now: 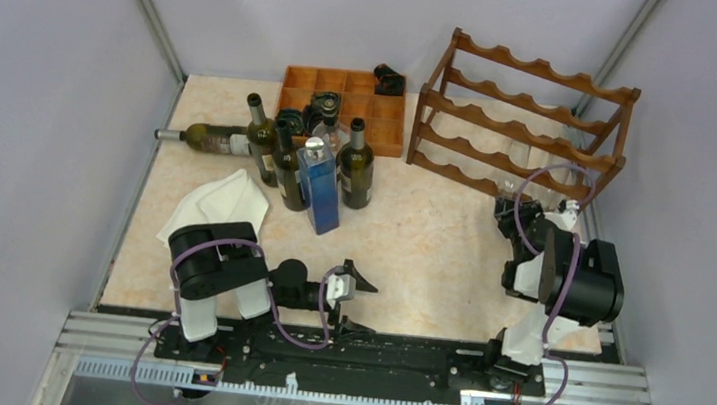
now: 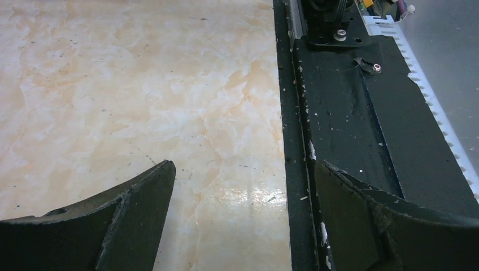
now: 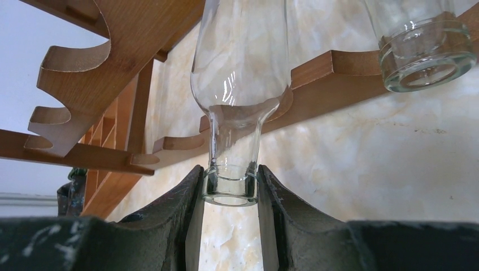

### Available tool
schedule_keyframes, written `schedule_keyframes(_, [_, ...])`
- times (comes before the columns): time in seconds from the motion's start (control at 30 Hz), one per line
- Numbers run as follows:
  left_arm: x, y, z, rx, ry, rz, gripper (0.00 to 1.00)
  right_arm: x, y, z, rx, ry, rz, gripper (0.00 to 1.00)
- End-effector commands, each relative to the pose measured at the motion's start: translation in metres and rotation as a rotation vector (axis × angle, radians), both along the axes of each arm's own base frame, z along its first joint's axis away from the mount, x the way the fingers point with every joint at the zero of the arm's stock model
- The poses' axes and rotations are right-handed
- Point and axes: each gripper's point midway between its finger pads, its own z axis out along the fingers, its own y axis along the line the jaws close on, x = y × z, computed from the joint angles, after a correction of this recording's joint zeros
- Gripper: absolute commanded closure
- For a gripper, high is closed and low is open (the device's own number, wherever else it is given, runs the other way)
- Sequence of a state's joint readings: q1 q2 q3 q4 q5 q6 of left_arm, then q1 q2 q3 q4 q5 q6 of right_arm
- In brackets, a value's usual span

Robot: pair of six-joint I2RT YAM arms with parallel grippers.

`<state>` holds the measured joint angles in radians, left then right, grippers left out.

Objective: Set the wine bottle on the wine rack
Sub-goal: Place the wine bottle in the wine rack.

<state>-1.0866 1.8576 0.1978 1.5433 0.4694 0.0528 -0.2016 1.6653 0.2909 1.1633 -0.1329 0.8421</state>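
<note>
A clear glass wine bottle [image 3: 240, 68] lies neck-first toward my right gripper [image 3: 230, 170], which is shut on the bottle's mouth. Its shoulder rests in a scallop of a lower rail of the reddish-brown wine rack [image 3: 333, 79]. A second clear bottle [image 3: 423, 51] lies on the same rail to the right. From above, the wine rack [image 1: 524, 119] stands at the back right with my right gripper [image 1: 519, 211] at its front lower tier; the clear glass hardly shows there. My left gripper [image 1: 356, 305] hovers open and empty near the table's front edge, fingers [image 2: 141, 197] spread wide.
Several dark wine bottles [image 1: 284, 159] and a blue carton [image 1: 320, 188] stand at the centre left, and one bottle [image 1: 215, 137] lies on its side. An orange-brown compartment tray [image 1: 346, 96] sits behind them. A white cloth [image 1: 214, 202] lies by the left arm.
</note>
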Motion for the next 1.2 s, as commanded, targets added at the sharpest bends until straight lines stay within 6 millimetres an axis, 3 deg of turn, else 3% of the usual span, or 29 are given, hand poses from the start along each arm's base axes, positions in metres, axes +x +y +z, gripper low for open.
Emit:
schedule_keyframes(0.0, [0.000, -0.011, 0.054, -0.214, -0.105, -0.029, 0.01, 0.005, -0.003, 0.035, -0.014, -0.165, -0.012, 1.00])
schedule_keyframes(0.3, [0.000, -0.012, 0.054, -0.213, -0.106, -0.031, 0.01, 0.006, 0.003, 0.021, 0.026, -0.130, 0.015, 0.99])
schedule_keyframes(0.43, [0.000, -0.012, 0.054, -0.214, -0.106, -0.032, 0.01, 0.006, 0.005, 0.017, 0.049, -0.115, 0.020, 0.72])
schedule_keyframes(0.73, [0.000, -0.011, 0.054, -0.213, -0.105, -0.032, 0.01, 0.005, 0.003, 0.015, 0.080, -0.095, -0.003, 0.42])
schedule_keyframes(1.17, [-0.001, -0.011, 0.054, -0.214, -0.106, -0.035, 0.01, 0.008, -0.006, 0.020, 0.161, -0.136, -0.067, 0.43])
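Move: The right hand still pinches the clear wine bottle's mouth, with the bottle's middle about 12 cm ahead, 2 cm to the right and roughly level. The low front-rail slot for it is some 6 cm ahead, 1 cm right and 2 cm below; a second clear bottle lies about 14 cm ahead and 10 cm right, roughly level. From the left hand that slot is about 33 cm ahead, 26 cm right, roughly level. The right hand stays nearly in place at the rack, opens off the bottle's mouth and rolls about 10 degrees. ##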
